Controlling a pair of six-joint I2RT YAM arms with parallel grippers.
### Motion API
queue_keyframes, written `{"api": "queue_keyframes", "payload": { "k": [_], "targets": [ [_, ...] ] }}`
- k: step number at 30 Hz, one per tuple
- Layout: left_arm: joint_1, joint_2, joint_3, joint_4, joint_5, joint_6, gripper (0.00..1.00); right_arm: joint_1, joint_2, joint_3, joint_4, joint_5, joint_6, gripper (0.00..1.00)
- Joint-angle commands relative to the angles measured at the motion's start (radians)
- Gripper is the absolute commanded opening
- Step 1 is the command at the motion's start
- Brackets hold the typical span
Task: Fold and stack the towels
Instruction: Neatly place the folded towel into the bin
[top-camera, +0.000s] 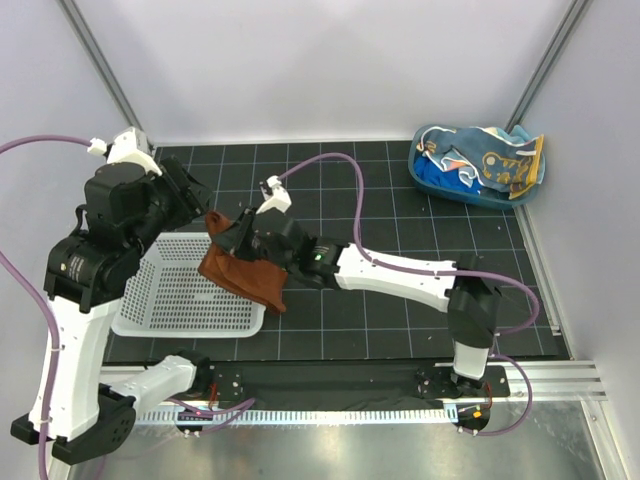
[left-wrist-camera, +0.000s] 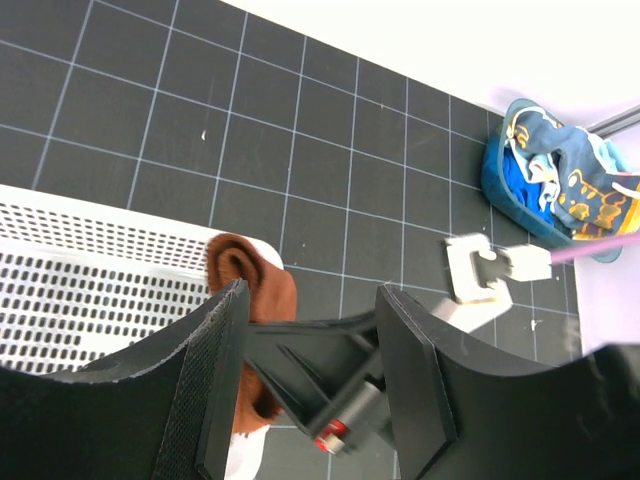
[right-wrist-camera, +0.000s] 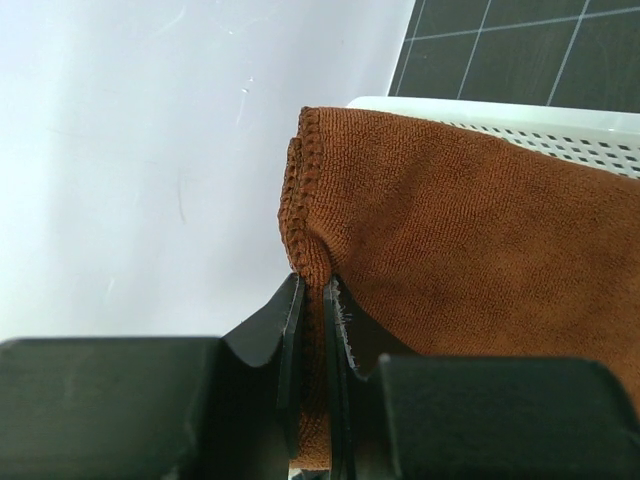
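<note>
A rust-brown towel (top-camera: 245, 272) hangs folded over the right end of the white mesh basket (top-camera: 170, 295). My right gripper (top-camera: 232, 240) is shut on its stitched edge (right-wrist-camera: 300, 200), and the cloth (right-wrist-camera: 470, 230) drapes away to the right of the fingers. My left gripper (top-camera: 197, 197) hovers just up and left of it, open, with nothing between its pads (left-wrist-camera: 222, 380). Through its gap I see the right gripper's body and a bit of the brown towel (left-wrist-camera: 250, 275). More towels, a grey-blue one with a yellow and orange print and a royal blue one (top-camera: 440, 180), lie bunched in the blue tub (top-camera: 425, 180).
The basket (left-wrist-camera: 80, 260) sits at the near left of the black gridded mat (top-camera: 400, 225). The blue tub (left-wrist-camera: 495, 175) is in the far right corner by the wall. Purple cables loop over both arms. A metal rail runs along the near edge.
</note>
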Motion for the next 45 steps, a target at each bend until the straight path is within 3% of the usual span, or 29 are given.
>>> {"api": "queue_keyframes", "payload": {
  "k": [1, 11, 45],
  "targets": [
    [0.004, 0.007, 0.051, -0.040, 0.002, 0.053, 0.57, 0.012, 0.038, 0.096, 0.033, -0.002, -0.020, 0.01],
    [0.002, 0.001, 0.092, -0.075, 0.009, 0.082, 0.57, 0.016, 0.159, 0.211, 0.054, -0.045, -0.025, 0.01],
    [0.002, -0.083, 0.006, -0.071, 0.045, 0.098, 0.57, 0.032, 0.492, 0.550, 0.031, -0.151, -0.022, 0.01]
  ]
}}
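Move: The folded towel already hangs from the right fingers, its middle about 3 cm to the right, 3 cm back and 9 cm below them. The white bin it goes to has its middle some 13 cm left, about 2 cm ahead and 23 cm below, its right rim about 7 cm to the hand's right. From the empty left hand the bin's middle lies roughly 8 cm left, 2 cm ahead and 36 cm below. The folded towel, still pinched by its edge, is carried left over the white bin and lowered towards it as the right hand travels about 12 cm left and some 6 cm down, turning a little counter-clockwise with its grip kept. The left hand, open and empty, backs off about 4 cm from above the bin. ##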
